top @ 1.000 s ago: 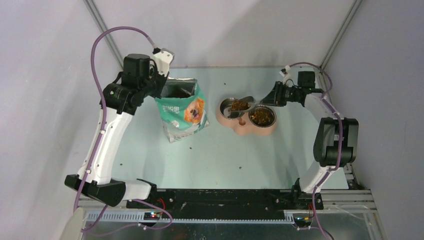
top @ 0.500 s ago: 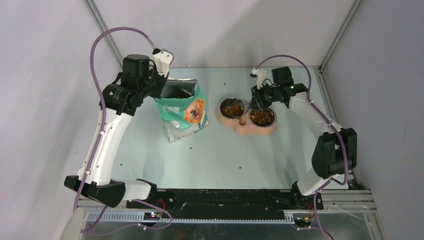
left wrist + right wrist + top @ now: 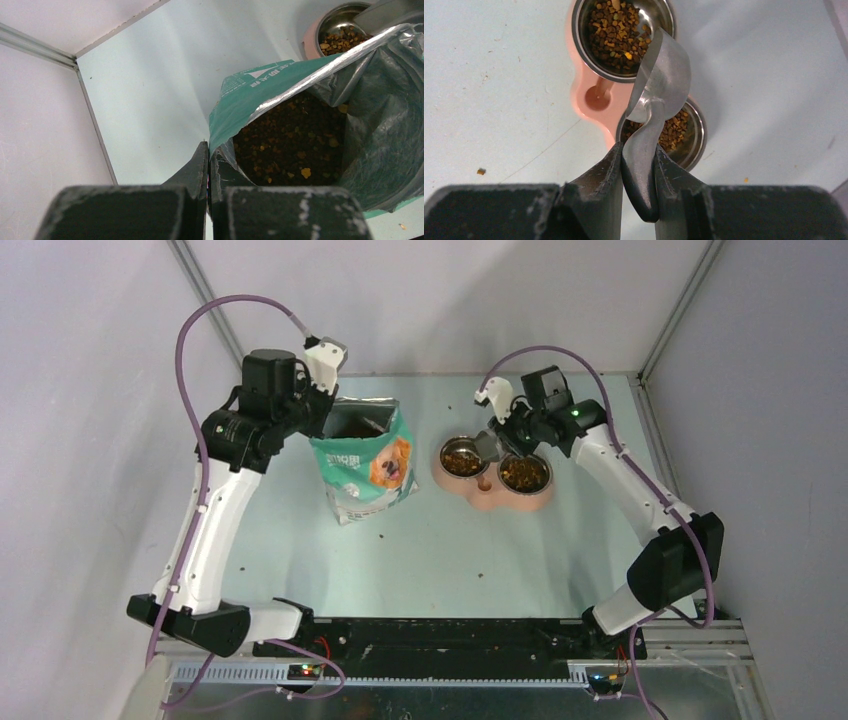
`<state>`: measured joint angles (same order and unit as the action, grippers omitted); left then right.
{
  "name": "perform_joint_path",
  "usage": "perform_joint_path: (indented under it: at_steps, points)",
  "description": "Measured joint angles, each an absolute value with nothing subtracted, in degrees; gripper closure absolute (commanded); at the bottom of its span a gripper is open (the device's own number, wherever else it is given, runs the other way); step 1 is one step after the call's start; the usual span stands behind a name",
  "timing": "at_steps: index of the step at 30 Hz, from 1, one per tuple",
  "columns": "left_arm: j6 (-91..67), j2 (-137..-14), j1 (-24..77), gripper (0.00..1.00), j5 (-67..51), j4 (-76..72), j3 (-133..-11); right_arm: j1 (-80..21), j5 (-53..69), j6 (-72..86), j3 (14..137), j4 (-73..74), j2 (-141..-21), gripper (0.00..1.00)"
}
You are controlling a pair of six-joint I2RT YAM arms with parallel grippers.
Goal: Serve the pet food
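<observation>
Pet food fills the open teal bag, which stands upright left of centre. My left gripper is shut on the bag's rim at its back left corner. More pet food lies in both steel bowls of the pink feeder. My right gripper is shut on the handle of the grey metal scoop. The scoop hangs turned on its side above the gap between the two bowls, and no pellets show in it.
A few stray pellets lie on the table in front of the bag and near the middle. The enclosure walls stand close behind the bag and feeder. Purple cables arc over both arms.
The right arm swung in from the right to above the feeder and its wrist rolled, tipping the scoop on its side. The pellets it carried are gone from it. The left arm held still.
</observation>
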<state>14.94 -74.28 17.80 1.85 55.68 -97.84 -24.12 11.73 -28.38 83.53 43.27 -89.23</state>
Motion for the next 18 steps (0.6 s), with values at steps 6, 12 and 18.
perform_joint_path:
  at_steps: [6, 12, 18]
  points:
    - [14.46, -74.11, 17.8, 1.0, 0.82, 55.81, -97.84, -22.65, 12.29, -27.83, 90.15, 48.58, -89.23, 1.0]
    - [14.48, -74.08, 17.8, 0.68, -0.45, 55.57, -97.95, -22.09, 13.54, -26.39, 94.63, 53.45, -89.23, 1.0]
    - [14.57, -72.86, 17.69, 0.49, -3.18, 55.13, -98.48, -22.22, 17.12, -23.46, 101.45, 58.08, -87.74, 1.0]
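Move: The left bowl, just filled and under the scoop held in the right hand, lies about 12 cm to that hand's left, 8 cm ahead and 17 cm below; the right bowl is some 5 cm ahead and 1 cm right, equally low. The food bag stands about 32 cm left of the right hand and 2 cm back. From the left hand, which pinches the bag's rim, the bag's middle is some 8 cm right, 1 cm ahead and 15 cm below; the left bowl is 28 cm right, 11 cm ahead and 32 cm below. The tipped scoop, still firmly in the right fingers' hold, is lifted nearly straight up off the bowls, about 9 cm, easing back some 2 cm late on with a slight roll of the wrist. The bag's rim is released: the left fingers open to nearly half only in the second part, while that hand drifts right and rises, 1 to 2 cm each. ##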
